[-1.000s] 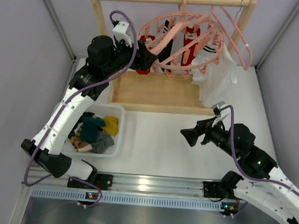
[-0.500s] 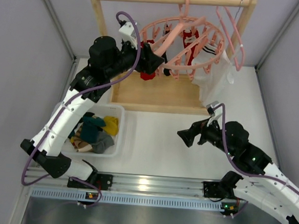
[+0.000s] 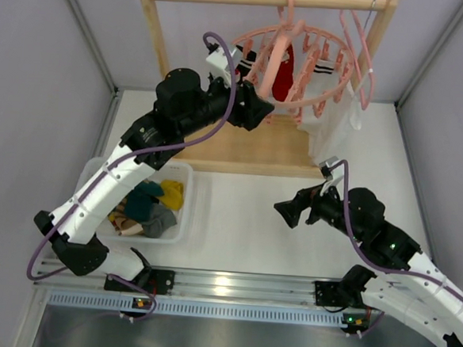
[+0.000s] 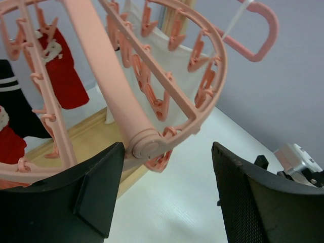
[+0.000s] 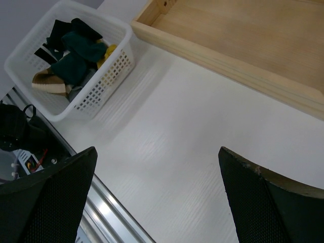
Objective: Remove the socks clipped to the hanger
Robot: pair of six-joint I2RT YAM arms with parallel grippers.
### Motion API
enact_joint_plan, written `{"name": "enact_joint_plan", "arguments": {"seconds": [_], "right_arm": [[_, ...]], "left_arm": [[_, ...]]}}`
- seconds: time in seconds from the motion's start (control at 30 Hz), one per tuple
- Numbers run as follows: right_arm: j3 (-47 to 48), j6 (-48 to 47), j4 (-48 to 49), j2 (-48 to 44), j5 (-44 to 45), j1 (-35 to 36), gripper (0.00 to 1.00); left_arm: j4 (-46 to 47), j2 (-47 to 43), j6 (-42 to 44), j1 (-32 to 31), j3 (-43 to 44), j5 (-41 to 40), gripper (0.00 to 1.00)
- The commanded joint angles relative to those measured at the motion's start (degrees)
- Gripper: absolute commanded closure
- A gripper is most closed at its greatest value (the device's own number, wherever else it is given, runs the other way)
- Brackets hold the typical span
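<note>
The salmon-pink ring hanger (image 3: 304, 37) hangs tilted from the wooden rail. Clipped socks dangle from it: a red one (image 3: 283, 80), a black one (image 3: 246, 61) and a white one with black stripes (image 3: 325, 67). My left gripper (image 3: 260, 110) is open under the ring's near rim. In the left wrist view the hanger's thick crossbar end (image 4: 146, 146) sits between the jaws against the left finger (image 4: 96, 192), with a wide gap to the right finger. A red sock (image 4: 63, 76) and a black sock (image 4: 12, 109) hang behind. My right gripper (image 3: 286, 211) is open and empty over the table (image 5: 158, 152).
A white basket (image 3: 186, 202) holding loose socks stands at the left, also in the right wrist view (image 5: 121, 45). The wooden rack base (image 3: 241, 146) lies under the hanger. A white cloth bag (image 3: 334, 125) and a plain pink triangular hanger (image 3: 366, 68) hang at the right.
My left arm has moved right, under the ring, and its jaws have narrowed a little. The hanger has swung and tilted to the right. The right arm shifted slightly left, then held still.
</note>
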Motion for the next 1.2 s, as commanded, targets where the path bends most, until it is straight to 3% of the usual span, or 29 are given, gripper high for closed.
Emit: {"name": "enact_joint_plan", "arguments": {"seconds": [0.0,0.37,0.83,1.17], "right_arm": [[1.11,1.13,1.51,-1.01,2.48,-0.6,0.0],[2.6,1.39,-2.19,-3.12,6.0,-0.6,0.01],[3.3,1.39,-5.09,-4.0,8.91,-0.6,0.01],[4.1,1.13,-6.5,-3.65,9.44,-0.69,0.01]], "left_arm": [[2.2,0.15,0.51,-3.84,1.84,-5.47,0.26],[2.11,5.42,0.25,-11.32,5.97,-15.85,0.18],[1.94,12.02,2.18,-18.0,14.31,-18.4,0.06],[1.76,2.01,5.6,-19.14,8.53,-29.55,0.02]]}}
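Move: The near end of the round hanger's thick bar, where it joins the rim, sits about 3 cm ahead of the left gripper and 1 cm to its left, just above it, by the left fingertip. From the same gripper, the red sock hangs some 11 cm ahead and 3 cm right, slightly lower; the black striped sock is about 12 cm ahead and 4 cm left, also slightly lower. From the right gripper, that bar end is roughly 16 cm ahead, 10 cm left and 20 cm up. Sweep the left gripper to the right by about 10 cm, drawing it back some 3 cm, so that its left finger pushes the bar end and rim along and turns the hanger; spread the fingers wider meanwhile, and ease back left about 2 cm at the finish. Let the open right gripper drift about 3 cm right, yawing slightly clockwise. ##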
